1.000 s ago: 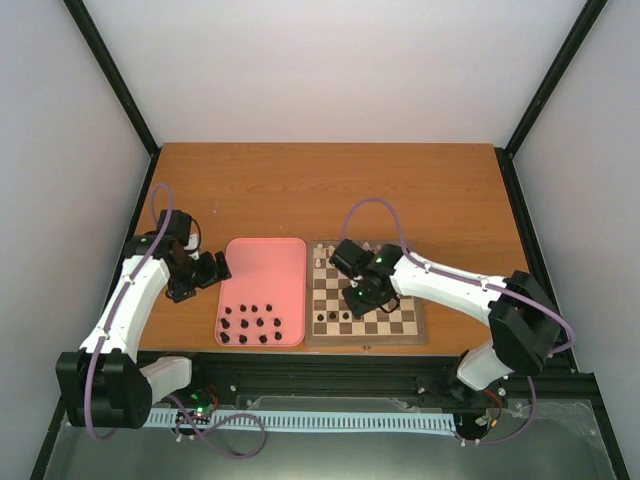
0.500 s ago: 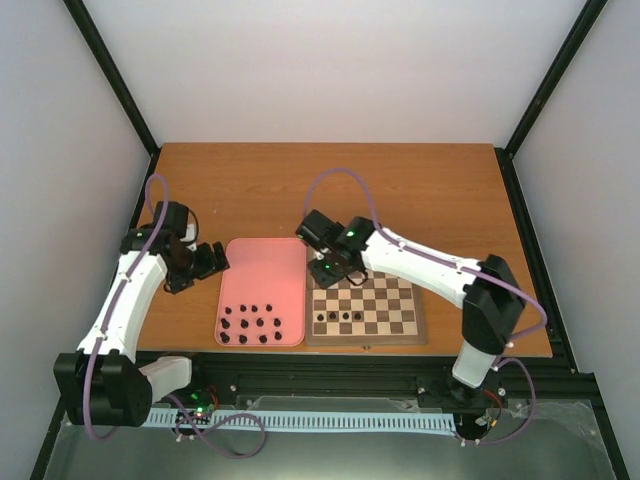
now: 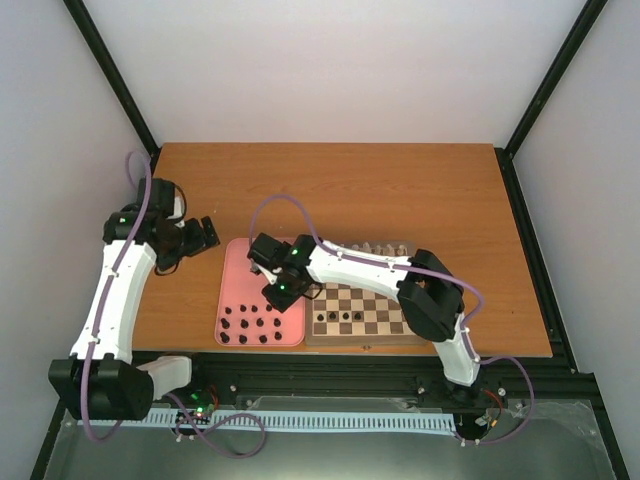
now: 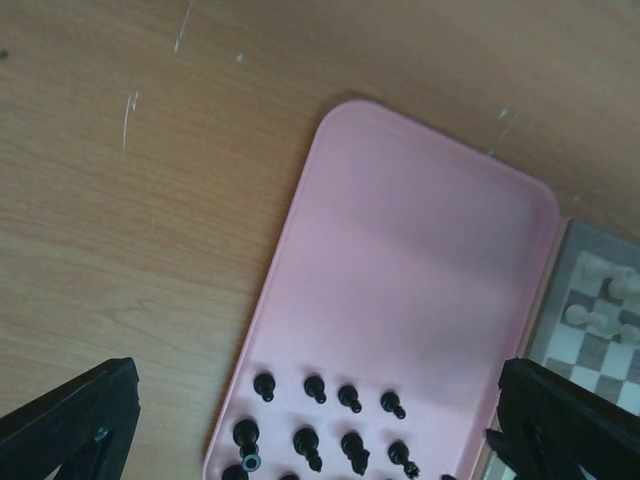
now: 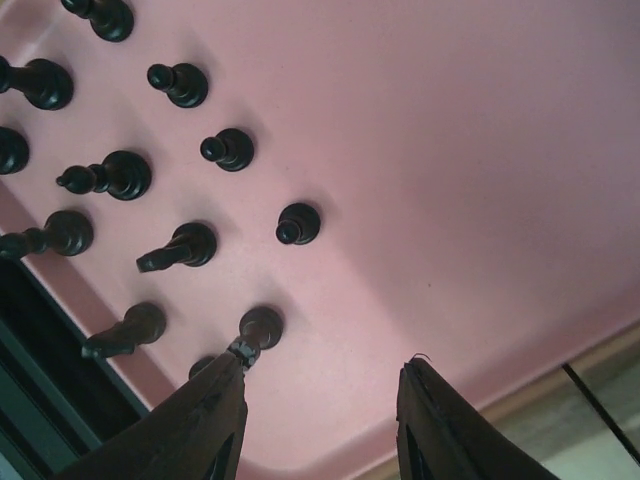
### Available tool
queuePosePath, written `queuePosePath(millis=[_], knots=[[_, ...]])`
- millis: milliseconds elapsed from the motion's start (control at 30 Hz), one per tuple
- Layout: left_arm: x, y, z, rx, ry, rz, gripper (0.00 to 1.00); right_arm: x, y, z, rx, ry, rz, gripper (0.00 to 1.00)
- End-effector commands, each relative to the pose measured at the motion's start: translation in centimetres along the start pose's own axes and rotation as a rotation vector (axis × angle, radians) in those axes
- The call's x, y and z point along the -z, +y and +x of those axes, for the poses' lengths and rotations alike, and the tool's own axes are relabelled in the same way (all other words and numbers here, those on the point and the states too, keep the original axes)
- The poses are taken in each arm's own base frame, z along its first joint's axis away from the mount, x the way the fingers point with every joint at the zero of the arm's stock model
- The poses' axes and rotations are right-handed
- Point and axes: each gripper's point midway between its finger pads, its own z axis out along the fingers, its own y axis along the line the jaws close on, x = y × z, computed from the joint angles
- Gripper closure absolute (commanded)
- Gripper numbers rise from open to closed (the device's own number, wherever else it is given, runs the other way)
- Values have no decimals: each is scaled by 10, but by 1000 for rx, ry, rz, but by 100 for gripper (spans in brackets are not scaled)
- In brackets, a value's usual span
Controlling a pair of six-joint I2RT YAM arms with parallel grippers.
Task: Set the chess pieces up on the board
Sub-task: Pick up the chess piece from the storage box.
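The board [image 3: 385, 300] lies right of the pink tray [image 3: 262, 262]. Four dark chess pieces [image 3: 345, 317] stand on its near rows, and cream ones [image 3: 378, 248] line its far edge. More dark pieces [image 3: 250, 325] stand in rows at the tray's near end. My right gripper [image 3: 282, 290] reaches across over the tray. It hangs open [image 5: 322, 365] just above the pink floor with nothing between the fingers. Its left fingertip [image 5: 225, 375] is next to the top of one dark piece [image 5: 262, 325]. My left gripper [image 3: 197, 238] is open wide [image 4: 318, 390] beyond the tray's far left corner.
In the left wrist view several dark pieces [image 4: 330, 395] show on the tray [image 4: 420, 250], and the board corner [image 4: 600, 345] carries cream pieces. Bare wooden table [image 3: 330, 190] stretches behind. Black frame posts stand at both sides.
My right arm has swung left, off the board and over to the tray's dark pieces. My left arm has drawn back and left, away from the tray.
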Motion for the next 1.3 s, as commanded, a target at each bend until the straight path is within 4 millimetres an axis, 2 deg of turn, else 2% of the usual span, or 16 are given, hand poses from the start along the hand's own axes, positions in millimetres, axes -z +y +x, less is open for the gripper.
queuePosePath(millis=[0,267,400,700,933,1033,1167,1267], knots=[[25,-5,-13,6,-66,15,0,-10,14,-12,45,3,-72,57],[38,-8,-24,-9,-113,18,0,-38,20,-20,66,47,-102,57],[41,-9,-25,-11,-124,20,0,-47,17,-19,56,68,-85,58],[42,-7,-24,-16,-130,16,0,-62,10,-16,38,108,-52,67],[40,-6,-22,-18,-129,12,0,-65,7,-15,36,114,-39,79],[40,-5,-22,-16,-128,13,0,-66,6,-15,38,118,-38,87],[39,-5,-22,-15,-127,12,0,-59,4,-20,41,96,-20,97],[38,-5,-21,-16,-125,12,0,-46,2,-26,43,63,-5,97]])
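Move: The rightmost black pawn of the storage box's front row is about 3 cm left of the right hand, barely 1 cm ahead and 6 cm below. The next pawn is 3 cm farther left of it; two taller black pieces stand 4 cm behind the row, 2 cm to either side of that first pawn. From the left hand, the pawn lies some 14 cm right, 6 cm back and 17 cm down. The right fingers descend 5 cm, shifting left first, and pinch the black pawn; the left hand rises 4 cm. ##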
